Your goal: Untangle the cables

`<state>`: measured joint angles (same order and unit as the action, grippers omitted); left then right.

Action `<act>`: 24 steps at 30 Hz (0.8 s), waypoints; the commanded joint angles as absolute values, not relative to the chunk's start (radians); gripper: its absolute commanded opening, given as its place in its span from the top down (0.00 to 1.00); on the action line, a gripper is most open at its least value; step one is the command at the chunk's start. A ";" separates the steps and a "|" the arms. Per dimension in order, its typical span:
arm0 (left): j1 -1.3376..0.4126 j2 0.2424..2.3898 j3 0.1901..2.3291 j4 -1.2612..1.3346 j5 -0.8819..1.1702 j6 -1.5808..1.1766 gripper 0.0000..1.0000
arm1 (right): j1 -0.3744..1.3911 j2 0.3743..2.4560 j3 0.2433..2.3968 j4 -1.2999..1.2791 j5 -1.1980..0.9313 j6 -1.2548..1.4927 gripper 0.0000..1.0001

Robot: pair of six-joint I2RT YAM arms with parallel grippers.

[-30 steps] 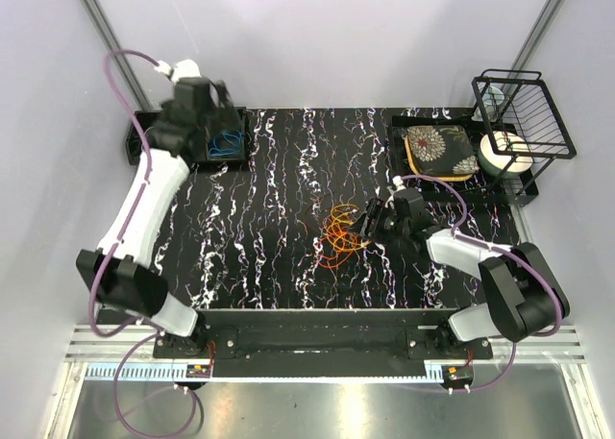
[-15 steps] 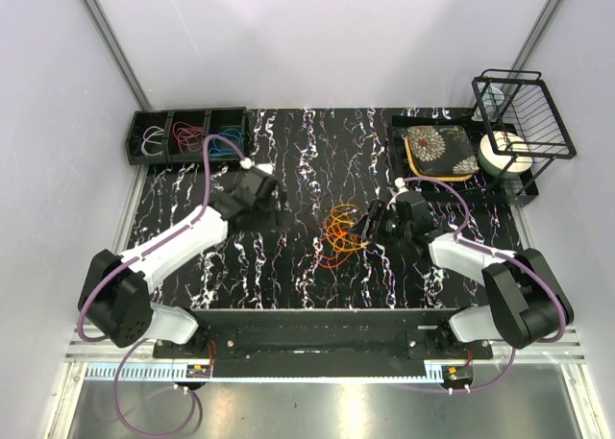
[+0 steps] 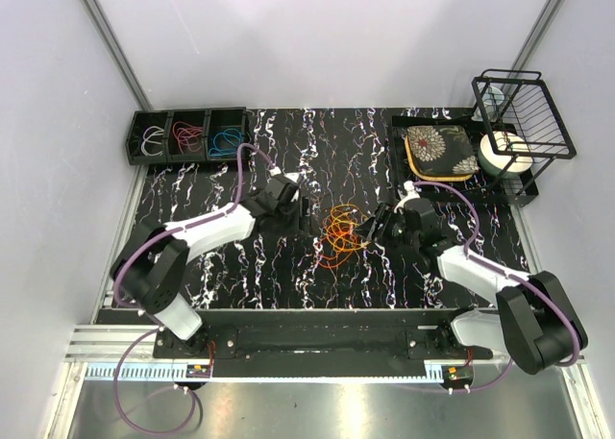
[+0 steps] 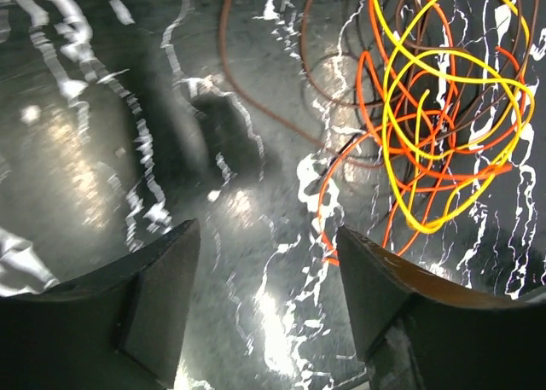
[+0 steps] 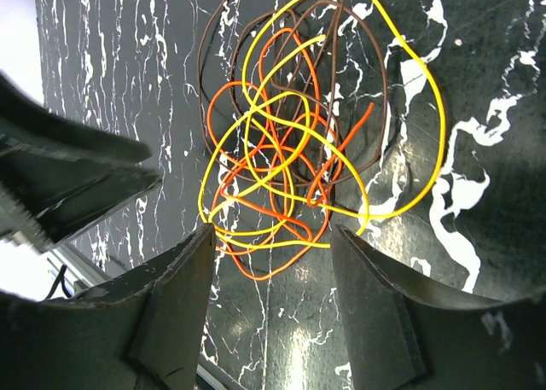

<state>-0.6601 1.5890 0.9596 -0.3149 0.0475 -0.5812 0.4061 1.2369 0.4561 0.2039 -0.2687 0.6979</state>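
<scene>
The cables [image 3: 338, 234] lie in a loose tangle of yellow, orange and brown loops at the middle of the black marbled table [image 3: 240, 256]. My left gripper [image 3: 307, 210] hovers just left of the tangle. In the left wrist view it is open [image 4: 266, 232] over bare table, with the cables [image 4: 426, 125] up and to the right of its right finger. My right gripper [image 3: 370, 229] is at the tangle's right side. It is also open [image 5: 271, 232], and the lowest yellow and orange loops of the cables [image 5: 286, 151] reach to its fingertips.
A black three-compartment bin [image 3: 187, 118] at the back left holds whitish, red and blue loops. At the back right are a tray [image 3: 396, 141] with a floral pad [image 3: 439, 151], a wire rack [image 3: 524, 112] and a white bowl [image 3: 504, 154]. Grey walls close in the sides.
My left arm has swung from the bin at the back left down to the left side of the tangle, and its jaws have narrowed somewhat. The right gripper has barely moved.
</scene>
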 commanded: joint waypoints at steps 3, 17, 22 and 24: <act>-0.679 1.673 1.048 -0.180 0.135 -0.591 0.36 | 0.407 1.195 0.436 0.259 -0.229 0.710 0.38; -0.707 1.779 1.135 -0.132 0.115 -0.595 0.44 | 0.407 1.246 0.465 0.256 -0.245 0.704 0.38; -0.707 1.841 1.178 -0.159 0.083 -0.604 0.58 | 0.407 1.250 0.466 0.258 -0.250 0.703 0.38; -0.709 1.858 1.198 -0.173 0.072 -0.603 0.70 | 0.407 1.249 0.465 0.259 -0.252 0.703 0.38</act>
<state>-0.7052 1.8240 1.1366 -0.1791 0.1013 -0.6022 0.4061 1.2457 0.4347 0.2173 -0.2527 0.7048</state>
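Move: The tangle of orange, yellow and brown cables has its middle about 9 cm to the left hand's right, some 2 cm ahead and 5 cm below. Its trailing orange loop lies nearer, roughly 3 cm right and 4 cm back of that hand, and a loose brown strand about 5 cm ahead and 1 cm right, both also about 5 cm down. From the right hand, the tangle's middle is about 5 cm left, 1 cm ahead and 6 cm below. Towards the tangle's near-left edge comes the left hand, travelling about 6.5 cm right and 3.5 cm forward, almost level until a final sink of about half a centimetre. Its fingertips swing a little to the right, and the fingers, already part closed, narrow steadily to well under half open as they come over the orange and brown strands; contact can't be made out. ##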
